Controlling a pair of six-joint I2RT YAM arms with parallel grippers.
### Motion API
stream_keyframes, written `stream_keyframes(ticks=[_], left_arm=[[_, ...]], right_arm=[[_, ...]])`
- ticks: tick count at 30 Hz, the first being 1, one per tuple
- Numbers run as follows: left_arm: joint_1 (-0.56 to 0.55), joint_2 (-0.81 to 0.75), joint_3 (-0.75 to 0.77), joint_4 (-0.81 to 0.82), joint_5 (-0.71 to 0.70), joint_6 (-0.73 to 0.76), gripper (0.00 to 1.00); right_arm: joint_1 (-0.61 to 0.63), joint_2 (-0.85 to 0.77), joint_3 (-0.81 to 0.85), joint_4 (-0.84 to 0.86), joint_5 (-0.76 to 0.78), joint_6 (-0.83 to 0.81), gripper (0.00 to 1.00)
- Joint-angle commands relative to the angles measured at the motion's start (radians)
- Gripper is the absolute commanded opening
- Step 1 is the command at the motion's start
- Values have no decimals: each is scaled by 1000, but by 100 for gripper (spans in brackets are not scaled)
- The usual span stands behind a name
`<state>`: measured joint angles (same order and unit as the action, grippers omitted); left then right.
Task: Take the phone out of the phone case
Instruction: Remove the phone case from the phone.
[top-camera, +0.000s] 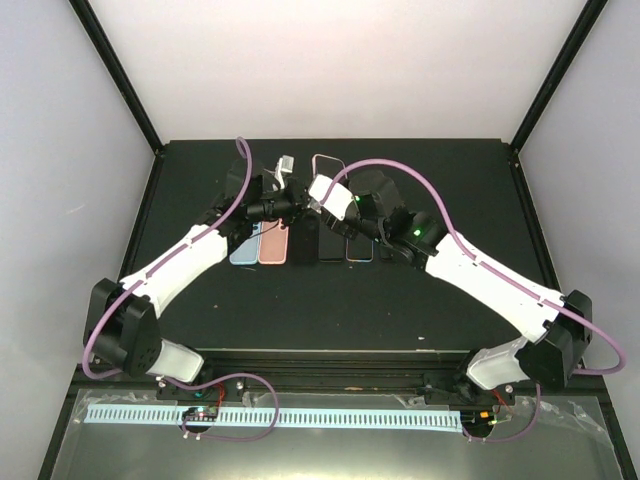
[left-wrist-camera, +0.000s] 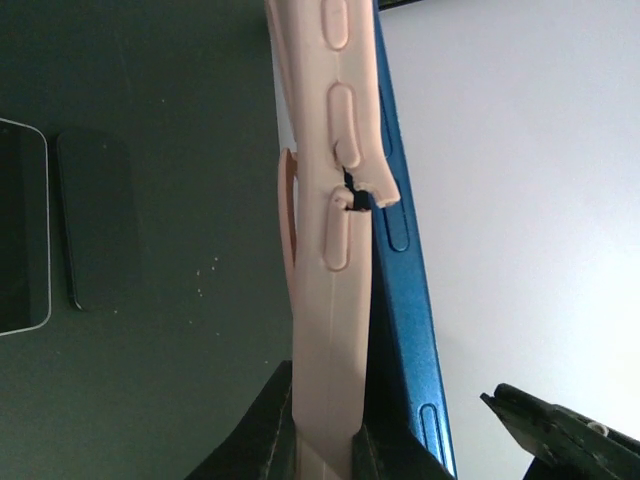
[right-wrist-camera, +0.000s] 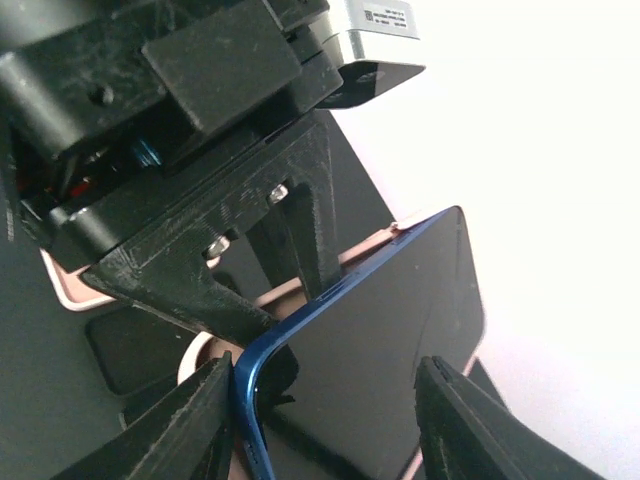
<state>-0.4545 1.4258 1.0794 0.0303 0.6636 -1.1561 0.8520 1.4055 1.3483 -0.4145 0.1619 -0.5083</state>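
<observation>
The pink phone case (left-wrist-camera: 330, 300) stands upright on edge, and my left gripper (left-wrist-camera: 325, 445) is shut on its lower end. The blue phone (left-wrist-camera: 405, 300) has come partly away from the case along its side, with a dark gap between them. In the right wrist view the phone (right-wrist-camera: 380, 350) shows its dark screen, with the case's pink rim (right-wrist-camera: 365, 250) behind it. My right gripper (right-wrist-camera: 325, 425) is open, its jaws wide on either side of the phone; one finger (right-wrist-camera: 200, 425) is against the blue corner. Both grippers meet above mid-table, the left (top-camera: 288, 205) and the right (top-camera: 315, 197).
A row of phones lies flat under the grippers: light blue (top-camera: 243, 248), pink (top-camera: 273, 245), black (top-camera: 303, 247) and more to the right (top-camera: 360, 248). The pink rim further back is the held case's. The left wrist view shows a white-rimmed phone (left-wrist-camera: 20, 230) and a dark one (left-wrist-camera: 95, 220).
</observation>
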Motion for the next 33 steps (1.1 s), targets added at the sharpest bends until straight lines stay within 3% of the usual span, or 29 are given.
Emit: stream_keyframes(ticks=[1,9,20,33], left_arm=[[-13,-8,56,73,11,-8,2],[-26,-2,56,91,25,-15,2],[-47,-5,44,120,51,-15,2],[-47,-3,4,72,5,19,2]], right_arm=[[3,14,-14,84,160,-57,49],[5,23,-70,204,294,-160,37],[5,32,-148,332,376,-256,38],[-4,-8,-80,314,371,-229,2]])
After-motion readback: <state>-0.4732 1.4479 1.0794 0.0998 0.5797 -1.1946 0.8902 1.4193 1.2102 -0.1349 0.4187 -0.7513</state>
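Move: The phone is held in mid-air, still partly in its case, with its near end already between the right hand's open fingers. Its middle is about 6 cm ahead of that hand, 1 cm left and 2 cm higher. From the left hand, which pinches the case, the phone's middle is some 5 cm ahead, 3 cm right and 1 cm up. On the table, roughly 30 cm below the right hand and 10 cm ahead, lie a black phone 3 cm right and a silver-edged phone 11 cm right. Forward by about 2.5 cm along the phone, sinking slightly, the right hand turns its wrist some 20 degrees so its fingers swing clockwise and rise a little. Its fingers, half open at first, close nearly fully and pinch the bare near end of the phone across its thickness. The left hand keeps its pinch on the case and gives about 1.5 cm forward. ##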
